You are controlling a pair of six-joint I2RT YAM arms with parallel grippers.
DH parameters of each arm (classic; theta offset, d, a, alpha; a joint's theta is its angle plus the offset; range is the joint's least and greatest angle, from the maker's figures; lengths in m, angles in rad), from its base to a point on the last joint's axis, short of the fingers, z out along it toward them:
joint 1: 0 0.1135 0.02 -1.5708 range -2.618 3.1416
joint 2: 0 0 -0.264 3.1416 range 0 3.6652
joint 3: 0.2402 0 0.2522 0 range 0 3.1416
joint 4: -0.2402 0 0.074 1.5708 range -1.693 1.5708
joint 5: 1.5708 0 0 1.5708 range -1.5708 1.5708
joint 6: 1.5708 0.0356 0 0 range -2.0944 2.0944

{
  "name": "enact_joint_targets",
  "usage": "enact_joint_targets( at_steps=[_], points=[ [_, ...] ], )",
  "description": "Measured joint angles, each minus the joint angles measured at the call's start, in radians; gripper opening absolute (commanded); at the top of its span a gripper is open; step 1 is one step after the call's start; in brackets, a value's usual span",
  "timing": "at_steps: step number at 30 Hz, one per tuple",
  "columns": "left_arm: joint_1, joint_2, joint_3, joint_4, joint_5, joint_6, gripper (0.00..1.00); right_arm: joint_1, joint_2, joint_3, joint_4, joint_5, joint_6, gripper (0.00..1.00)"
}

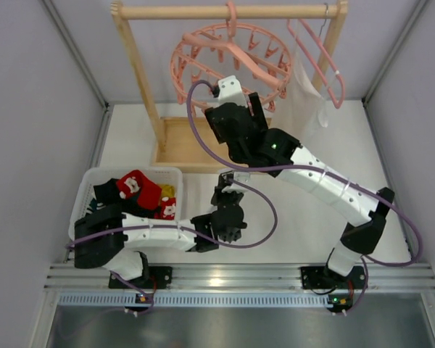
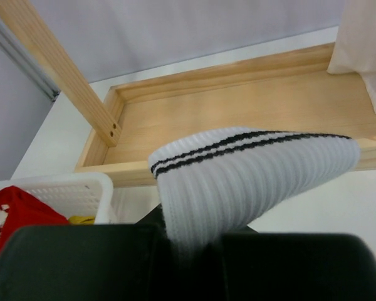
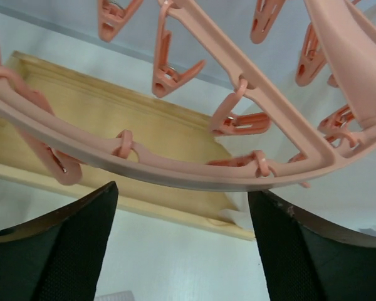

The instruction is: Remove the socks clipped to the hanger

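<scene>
The round salmon-pink hanger [image 1: 228,61] hangs by its hook from the wooden rail. In the right wrist view its ring [image 3: 175,175] and several dangling clips [image 3: 169,78] show, with no sock on them. My right gripper [image 3: 182,238] is open and empty just under the ring; it also shows in the top view [image 1: 245,101]. My left gripper [image 2: 194,251] is shut on a white sock with black cuff stripes [image 2: 250,169], well above the table right of the basket [image 1: 228,185]. Red socks with white marks [image 1: 138,188] and dark socks [image 1: 104,192] lie in the basket.
A white basket [image 1: 87,181] stands at the left. The wooden rack has an upright post [image 1: 141,80] and a base tray [image 1: 181,145]. A plain pink triangular hanger [image 1: 319,58] and a white cloth bag [image 1: 304,98] hang at the right of the rail.
</scene>
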Motion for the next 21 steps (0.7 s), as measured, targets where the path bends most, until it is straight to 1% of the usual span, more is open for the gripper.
enact_joint_targets(
  at_steps=[1, 2, 3, 7, 13, 16, 21],
  points=[
    [-0.016, -0.026, -0.009, 0.001, -0.021, 0.009, 0.0, 0.0, -0.012, -0.008, -0.002, -0.027, 0.014, 0.9],
    [-0.031, -0.047, -0.017, 0.002, -0.04, 0.018, 0.0, 0.0, -0.027, -0.021, -0.002, -0.055, 0.03, 0.93],
    [-0.047, -0.065, -0.027, 0.003, -0.055, 0.028, 0.0, 0.0, -0.047, -0.038, -0.001, -0.079, 0.044, 0.99],
    [-0.084, -0.136, -0.082, 0.002, -0.09, 0.073, 0.0, 0.0, -0.156, -0.147, 0.004, -0.189, 0.092, 0.99],
    [-0.071, -0.291, -0.138, -0.002, -0.114, 0.143, 0.0, 0.0, -0.392, -0.351, 0.025, -0.296, 0.158, 1.0],
    [-0.063, -0.373, -0.148, 0.0, -0.124, 0.167, 0.0, 0.0, -0.477, -0.409, 0.027, -0.317, 0.184, 0.99],
    [-0.05, -0.405, -0.164, 0.007, -0.126, 0.175, 0.0, -0.001, -0.549, -0.453, 0.034, -0.349, 0.217, 0.99]
  ],
)
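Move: The left hand already holds the white striped sock; the white basket's middle lies about 32 cm to its left, only some 2 cm farther out and 18 cm lower, with the red Santa sock in it 29 cm left and 6 cm ahead. From the right hand, the round hanger's near rim is about 3 cm straight ahead and 1 cm up, the white cloth some 8 cm ahead, 18 cm right and 8 cm lower, and the basket 37 cm left, 6 cm back, 34 cm below. Keeping its fingers shut on the white striped sock, the left hand first draws back about 3 cm and then carries the sock some 9 cm left towards the basket, rising about 5 cm on the way with hardly any turn of the wrist. Meanwhile the empty right hand spreads its already parted fingers fully and backs away from the hanger's near rim, about 9 cm back and 6 cm right at nearly the same height, rolling its left side up some 20 degrees and swinging about 15 degrees counter-clockwise. ##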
